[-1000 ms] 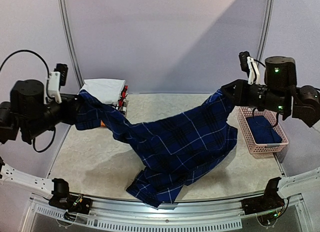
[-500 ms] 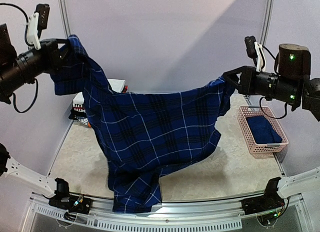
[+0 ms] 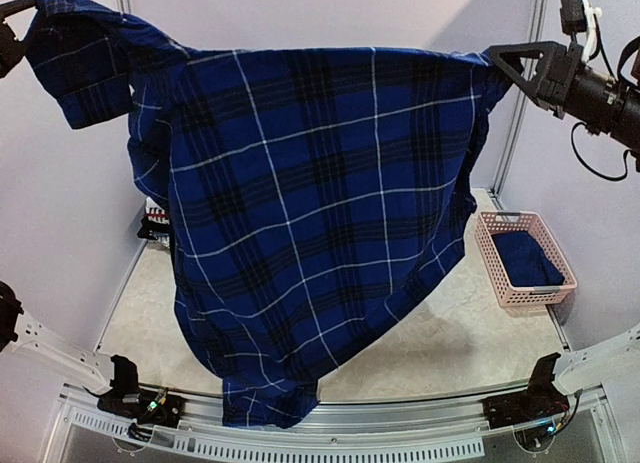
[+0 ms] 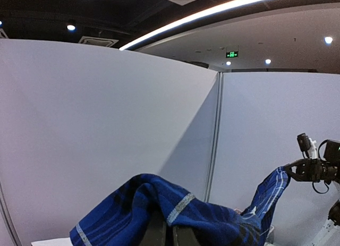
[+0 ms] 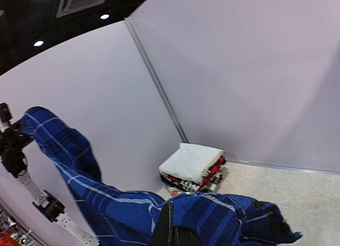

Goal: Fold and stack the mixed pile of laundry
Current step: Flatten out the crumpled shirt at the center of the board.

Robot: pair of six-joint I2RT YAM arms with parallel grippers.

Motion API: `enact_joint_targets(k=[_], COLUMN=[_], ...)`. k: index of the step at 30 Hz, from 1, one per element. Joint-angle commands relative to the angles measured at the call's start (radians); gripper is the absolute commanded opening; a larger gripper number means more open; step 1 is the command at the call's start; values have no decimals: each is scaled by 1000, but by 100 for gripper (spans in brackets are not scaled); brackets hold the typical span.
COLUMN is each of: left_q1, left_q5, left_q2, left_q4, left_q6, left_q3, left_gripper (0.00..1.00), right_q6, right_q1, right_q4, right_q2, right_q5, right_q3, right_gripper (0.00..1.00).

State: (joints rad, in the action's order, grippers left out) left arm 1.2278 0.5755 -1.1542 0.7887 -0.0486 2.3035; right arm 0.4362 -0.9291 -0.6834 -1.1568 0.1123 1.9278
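The dark-blue plaid shirt (image 3: 320, 203) hangs spread like a curtain high above the table, stretched between both grippers. My left gripper (image 3: 20, 13) is shut on one top corner at the upper left edge of the top view. My right gripper (image 3: 492, 55) is shut on the other top corner at the upper right. In the left wrist view the cloth (image 4: 133, 209) drapes over the shut gripper (image 4: 169, 232). The right wrist view shows the cloth (image 5: 223, 217) bunched over the shut gripper (image 5: 170, 230). The navy T-shirt (image 3: 525, 258) lies in the basket.
The pink lattice basket (image 3: 495, 258) stands at the table's right side. A folded stack with a white garment on top (image 5: 194, 163) sits at the back left, mostly hidden behind the shirt in the top view. Partition walls enclose the table.
Both arms have risen and moved apart with the shirt. It has gone from sagging onto the table to hanging spread, its hem near the front edge.
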Motion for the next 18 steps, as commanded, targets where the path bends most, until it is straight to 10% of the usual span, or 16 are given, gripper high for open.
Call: enact_joint_targets(k=[1, 8, 18], left_q1=[-10, -69, -426], left_q5=[35, 494, 74], left_q2=[-17, -243, -769], left_q4=[-76, -264, 89], left_q6=[-98, -379, -96], left_q3=[-99, -304, -43], left_gripper=[0, 0, 0], right_q6=[83, 286, 271], right_q1=[2, 42, 325], right_q4=[-23, -190, -198], right_q2=[62, 21, -252], right_q5=[311, 792, 618], right_q3=[-193, -445, -415], right_gripper=[0, 0, 0])
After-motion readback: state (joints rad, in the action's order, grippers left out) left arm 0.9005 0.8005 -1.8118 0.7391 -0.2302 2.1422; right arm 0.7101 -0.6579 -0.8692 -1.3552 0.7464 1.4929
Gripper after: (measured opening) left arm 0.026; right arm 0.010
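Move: Each hand already pinches the plaid shirt, which hangs stretched between them high above the board. From the left hand, the board's middle lies about 20 cm ahead, 24 cm to the right and 67 cm below; the folded stack is some 32 cm ahead, 10 cm to the left and 61 cm below. From the right hand, the middle lies about 15 cm ahead, 14 cm left, 58 cm down; the pink basket is roughly 16 cm ahead, 30 cm right, 53 cm down. Still pinching the shirt at two places on its upper edge, both hands swing it forward and down over the board, dropping some 25 cm with gathering speed. The left also reaches about 25 cm forward and well to the right; the right goes some 15 cm forward and 10 cm rightward. Both wrists roll and turn until the fingers point forward and downward; the grips stay shut. ##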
